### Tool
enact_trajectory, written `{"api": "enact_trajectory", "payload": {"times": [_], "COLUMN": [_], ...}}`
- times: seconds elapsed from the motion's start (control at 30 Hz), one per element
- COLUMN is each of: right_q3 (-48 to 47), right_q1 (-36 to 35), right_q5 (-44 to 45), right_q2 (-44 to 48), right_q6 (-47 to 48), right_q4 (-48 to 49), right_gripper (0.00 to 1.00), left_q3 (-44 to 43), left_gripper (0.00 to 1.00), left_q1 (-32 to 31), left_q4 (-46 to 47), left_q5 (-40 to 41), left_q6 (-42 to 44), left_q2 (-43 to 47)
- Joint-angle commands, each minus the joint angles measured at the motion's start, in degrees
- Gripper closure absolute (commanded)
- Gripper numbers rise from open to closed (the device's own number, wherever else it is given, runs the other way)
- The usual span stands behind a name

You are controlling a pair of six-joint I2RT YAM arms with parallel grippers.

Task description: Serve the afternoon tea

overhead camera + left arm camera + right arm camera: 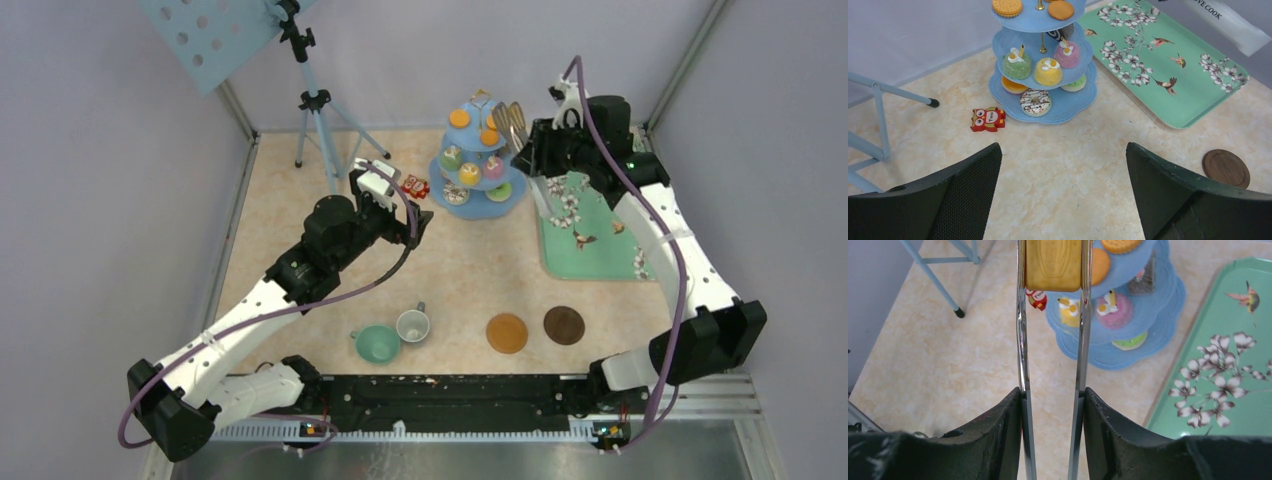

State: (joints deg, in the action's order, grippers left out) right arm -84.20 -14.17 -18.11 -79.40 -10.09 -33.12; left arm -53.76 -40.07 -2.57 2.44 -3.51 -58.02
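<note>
The light-blue three-tier stand (478,190) holds orange biscuits, cupcakes and donuts at the back centre; it also shows in the left wrist view (1068,102) and the right wrist view (1148,335). My right gripper (1052,392) is shut on the metal tongs (1023,365), whose tips pinch a yellow-orange biscuit (1053,265) beside the stand's top tier. My left gripper (1063,155) is open and empty, hovering left of the stand. The teal cup (377,343), grey-white cup (412,324) and two brown coasters (507,333) (564,325) lie near the front.
A green floral tray (590,240) lies right of the stand, under my right arm. A small red owl tile (415,186) lies left of the stand. A blue tripod (318,110) with a perforated panel stands at the back left.
</note>
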Motion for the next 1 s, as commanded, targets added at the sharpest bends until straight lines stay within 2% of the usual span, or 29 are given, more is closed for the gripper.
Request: {"api": "enact_trajectory", "payload": {"times": [0.0, 0.2, 0.43, 0.67, 0.97], "right_q3": [-8.59, -19.0, -27.29, -31.4, -30.97], "right_q1": [-4.83, -11.23, -13.08, -14.74, -15.72], "right_q5": [1.22, 9.37, 13.8, 19.62, 24.38], "right_q2": [-4.72, -12.21, -19.74, -24.44, -26.21], "right_q6": [3.98, 7.94, 11.74, 15.13, 16.01], "right_q4": [-1.26, -6.79, -11.6, -14.82, -16.58], "right_gripper": [0.97, 0.98, 0.99, 0.99, 0.97], "left_q3": [0.4, 0.49, 0.49, 0.47, 0.41], "left_gripper": [0.01, 0.01, 0.01, 0.01, 0.01], "left_q1": [0.34, 0.35, 0.3, 0.29, 0.42], "left_q4": [2.83, 2.83, 2.83, 2.83, 2.79], "left_q5": [0.85, 1.37, 1.67, 1.78, 1.48], "left_q6": [-0.21, 0.01, 0.09, 0.23, 0.2], "left_q2": [0.89, 0.98, 1.35, 1.34, 1.01]}}
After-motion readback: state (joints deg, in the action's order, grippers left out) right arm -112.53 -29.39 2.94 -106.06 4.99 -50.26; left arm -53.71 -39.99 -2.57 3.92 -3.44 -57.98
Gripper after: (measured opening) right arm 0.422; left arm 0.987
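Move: The tea stand's top tier, where the right gripper is taking the square pastry held in its tongs, has its middle about 15 cm ahead, 6 cm left and 13 cm below. A front biscuit on it sits roughly 11 cm ahead and 5 cm left; the left biscuit is some 15 cm ahead and 11 cm left; the right biscuit 14 cm ahead, 3 cm left. From the left gripper, the tier lies about 23 cm ahead and 12 cm to the right. Swing the right gripper quickly about 7 cm left towards the cake stand, keeping its grip on the tongs and the pastry between their tips, then ease forward and down about 5 cm each. Meanwhile, roll the hand nearly 30 degrees, left side down, so that the tongs dip more steeply over the left part of the top tier. ##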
